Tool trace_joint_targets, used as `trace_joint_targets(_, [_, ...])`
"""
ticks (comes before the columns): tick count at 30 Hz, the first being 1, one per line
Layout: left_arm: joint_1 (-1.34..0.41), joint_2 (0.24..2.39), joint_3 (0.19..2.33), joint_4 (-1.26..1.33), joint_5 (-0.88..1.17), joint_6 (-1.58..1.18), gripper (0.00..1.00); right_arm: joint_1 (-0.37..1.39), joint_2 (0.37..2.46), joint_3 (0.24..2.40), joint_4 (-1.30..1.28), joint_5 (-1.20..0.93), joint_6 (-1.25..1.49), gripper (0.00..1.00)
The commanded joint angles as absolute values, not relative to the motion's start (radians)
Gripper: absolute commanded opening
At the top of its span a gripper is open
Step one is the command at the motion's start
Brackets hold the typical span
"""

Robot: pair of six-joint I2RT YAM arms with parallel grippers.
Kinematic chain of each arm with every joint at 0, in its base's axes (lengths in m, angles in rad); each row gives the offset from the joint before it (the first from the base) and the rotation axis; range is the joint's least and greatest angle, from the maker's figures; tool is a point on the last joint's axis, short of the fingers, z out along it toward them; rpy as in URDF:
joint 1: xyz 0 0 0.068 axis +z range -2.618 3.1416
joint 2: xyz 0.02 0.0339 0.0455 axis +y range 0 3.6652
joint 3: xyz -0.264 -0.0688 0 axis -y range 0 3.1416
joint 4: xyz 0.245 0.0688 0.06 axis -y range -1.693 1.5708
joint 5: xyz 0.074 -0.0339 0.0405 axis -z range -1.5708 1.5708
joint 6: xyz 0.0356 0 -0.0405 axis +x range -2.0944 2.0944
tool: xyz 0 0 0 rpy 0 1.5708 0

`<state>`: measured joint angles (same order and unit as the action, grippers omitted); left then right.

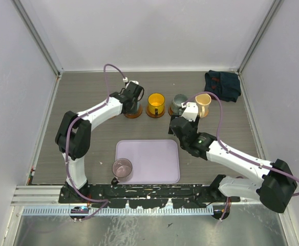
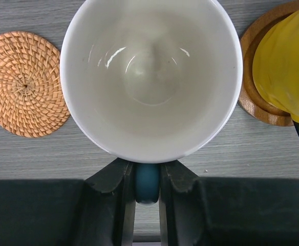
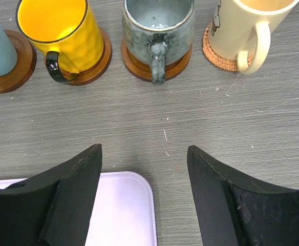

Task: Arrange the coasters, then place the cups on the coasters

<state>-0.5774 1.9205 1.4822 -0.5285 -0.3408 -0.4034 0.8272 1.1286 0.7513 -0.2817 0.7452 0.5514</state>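
Note:
My left gripper [image 2: 148, 177] is shut on the blue handle of the white and blue cup [image 2: 150, 77], which stands on a wooden coaster [image 3: 14, 72] at the left end of the far row. Left of it lies a bare woven coaster [image 2: 24, 84]. Further right, each on a coaster, stand the yellow cup [image 1: 156, 104], the grey-green cup [image 3: 158, 25] and the cream cup [image 3: 241, 25]. The purple-grey cup [image 1: 122, 168] stands at the lavender tray's near left corner. My right gripper [image 3: 144, 154] hangs open and empty over the tray's far right corner.
The lavender tray [image 1: 154, 161] lies in the middle near the arms. A dark cloth [image 1: 222, 84] sits at the far right corner. White walls close the table on three sides.

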Motion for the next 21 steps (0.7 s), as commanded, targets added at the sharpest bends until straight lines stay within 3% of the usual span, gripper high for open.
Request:
trace_joint_targets(1, [-0.571, 1.893, 1.484, -0.466, -0.36, -0.41, 0.22, 0.822, 1.129, 0.781, -0.258, 0.747, 0.563, 0.72])
trace_joint_targets(11, [-0.572, 1.858, 1.452, -0.469, -0.358, -0.42, 0.51, 0.823, 1.126, 0.784, -0.259, 0.736, 0.577, 0.71])
trace_joint_targets(21, [-0.572, 1.774, 1.389, -0.472, -0.366, -0.423, 0.58, 0.823, 1.125, 0.786, -0.267, 0.723, 0.587, 0.7])
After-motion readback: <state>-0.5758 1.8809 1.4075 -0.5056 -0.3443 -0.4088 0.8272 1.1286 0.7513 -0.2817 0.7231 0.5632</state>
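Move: The left hand has its fingers on the handle of the white cup, whose middle is about 6 cm straight ahead and roughly level with the fingers. The yellow cup stands level with the white cup, some 11 cm to its right; the empty woven coaster lies about 11 cm to its left, some 6 cm below the hand. From the right hand the white cup is about 18 cm ahead, 20 cm to the left and 8 cm lower. Staying almost in place at first, the left fingers spread from their narrow grip to a little over half open and let go of the white cup's handle. The hand then sinks barely 1 cm and eases back and to its left, a bit over 1 cm in each direction at most, with the wrist held steady and the handle left standing between the parted fingertips. ##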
